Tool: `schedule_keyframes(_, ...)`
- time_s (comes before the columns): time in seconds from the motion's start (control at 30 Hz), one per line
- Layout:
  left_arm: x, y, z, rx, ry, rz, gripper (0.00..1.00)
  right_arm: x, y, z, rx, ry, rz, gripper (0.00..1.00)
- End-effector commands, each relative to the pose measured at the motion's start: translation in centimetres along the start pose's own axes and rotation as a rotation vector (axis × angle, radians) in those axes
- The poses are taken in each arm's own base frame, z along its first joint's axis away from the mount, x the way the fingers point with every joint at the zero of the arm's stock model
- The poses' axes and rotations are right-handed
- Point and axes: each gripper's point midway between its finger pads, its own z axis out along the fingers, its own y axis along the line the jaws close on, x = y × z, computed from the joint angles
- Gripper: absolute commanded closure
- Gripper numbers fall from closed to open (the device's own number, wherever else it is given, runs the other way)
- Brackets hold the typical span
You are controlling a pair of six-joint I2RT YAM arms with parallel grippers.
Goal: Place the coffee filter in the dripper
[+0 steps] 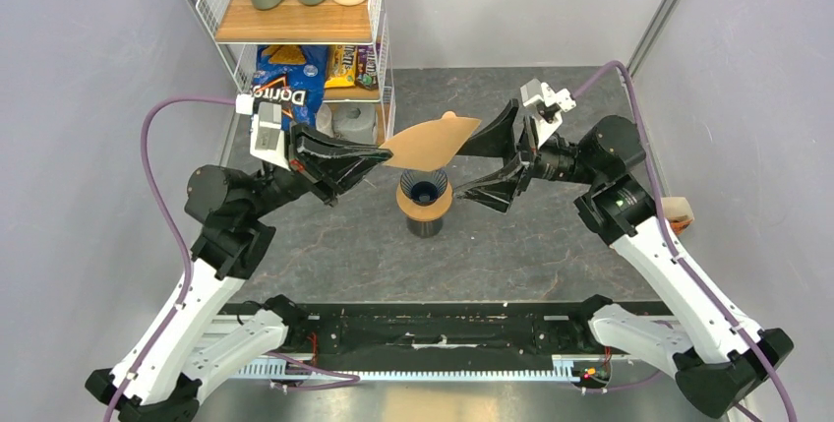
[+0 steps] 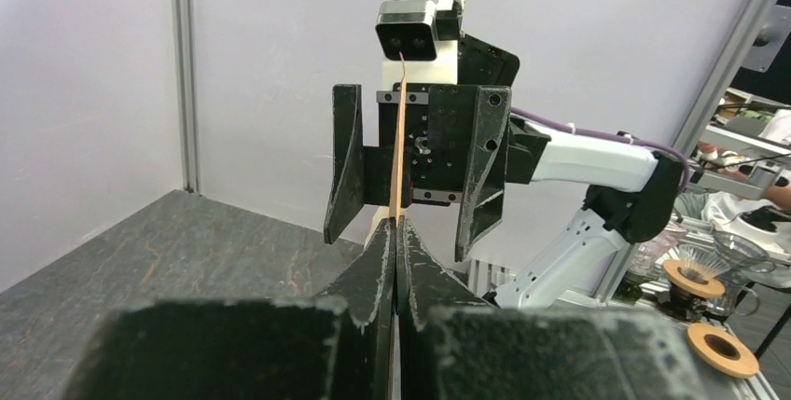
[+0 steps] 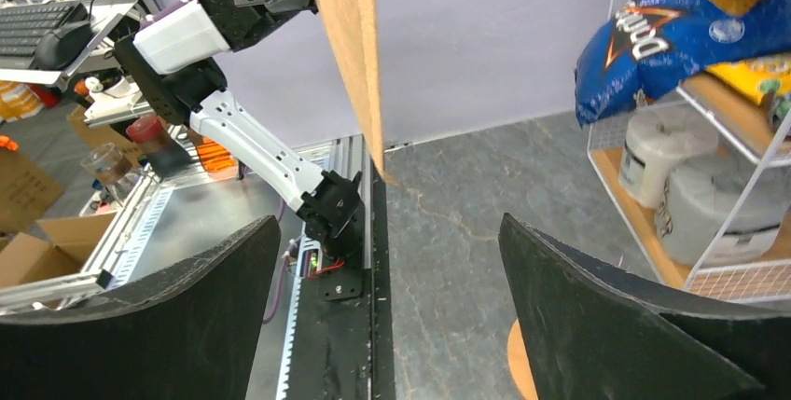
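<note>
My left gripper (image 1: 386, 155) is shut on the coffee filter (image 1: 430, 143), a flat light-brown paper fan held in the air above the dripper (image 1: 424, 188), a small dark blue cone in a tan wooden ring on a dark cup. In the left wrist view the filter (image 2: 398, 148) shows edge-on, rising from my closed fingertips (image 2: 396, 227). My right gripper (image 1: 481, 162) is open, its fingers on either side of the filter's right end without touching it. In the right wrist view the filter (image 3: 350, 36) hangs above my open gripper (image 3: 390, 260).
A wire shelf (image 1: 295, 24) at the back left holds cups, a blue chip bag (image 1: 287, 83) and snack packs. The tan wooden ring (image 1: 425, 208) sits under the dripper. An orange-and-white holder (image 1: 679, 211) lies at the right wall.
</note>
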Motion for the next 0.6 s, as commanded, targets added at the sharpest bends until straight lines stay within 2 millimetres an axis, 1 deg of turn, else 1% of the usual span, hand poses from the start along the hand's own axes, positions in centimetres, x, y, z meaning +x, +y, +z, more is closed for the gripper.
schedule_keyframes(0.0,-1.4,-1.6,-0.3,0.05,-0.04,-0.021,0.98,-3.1,2.1,0.5,-0.096,-0.084,-0.153,0.07)
schedule_keyframes(0.1,-1.0,-1.4,-0.4,0.044,-0.04,-0.031,0.98,-3.2,3.0,1.2,-0.143,-0.076,-0.159,0.12)
schedule_keyframes(0.27,-1.0,-1.1,-0.2,0.036,-0.046,-0.059,0.98,-3.0,2.7,2.3,-0.164,-0.062,-0.159,0.17)
schedule_keyframes(0.37,-0.9,-0.9,-0.1,0.025,-0.051,-0.068,0.98,-3.5,3.1,3.1,-0.187,-0.071,-0.163,0.25)
schedule_keyframes(0.47,-0.7,-0.3,-0.3,-0.002,-0.06,-0.075,0.98,-4.1,3.4,3.8,-0.205,-0.088,-0.158,0.51)
schedule_keyframes(0.53,-0.1,0.3,-0.4,-0.029,-0.062,-0.089,0.98,-4.2,3.4,4.1,-0.209,-0.092,-0.144,0.69)
schedule_keyframes(0.57,0.3,0.6,-0.5,-0.037,-0.06,-0.094,0.98,-4.2,3.5,4.1,-0.211,-0.092,-0.145,0.82)
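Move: The coffee filter, still held at its left end by the left hand, has its middle about 5 cm left of the open right hand, some 4 cm above and 1 cm ahead; it is about 5 cm right of the left hand, 2 cm ahead and 2 cm below. The dripper stands some 7 cm ahead of the right hand, 5 cm left and 22 cm below, the wooden collar around it slightly lower and the carafe beneath, about 34 cm below the hand. The right hand moves about 4 cm left and some 2 cm up, easing back about 1 cm early on, so that its parted fingers come in around the free, lower right part of the coffee filter while the wrist turns roughly 10 degrees counter-clockwise. Its fingers start from wide open and, mostly over the last stretch, close to about a third open with the paper between them, while the left hand stays nearly in place and keeps its pinch on the other end; whether the right fingers already touch the paper can't be seen. ##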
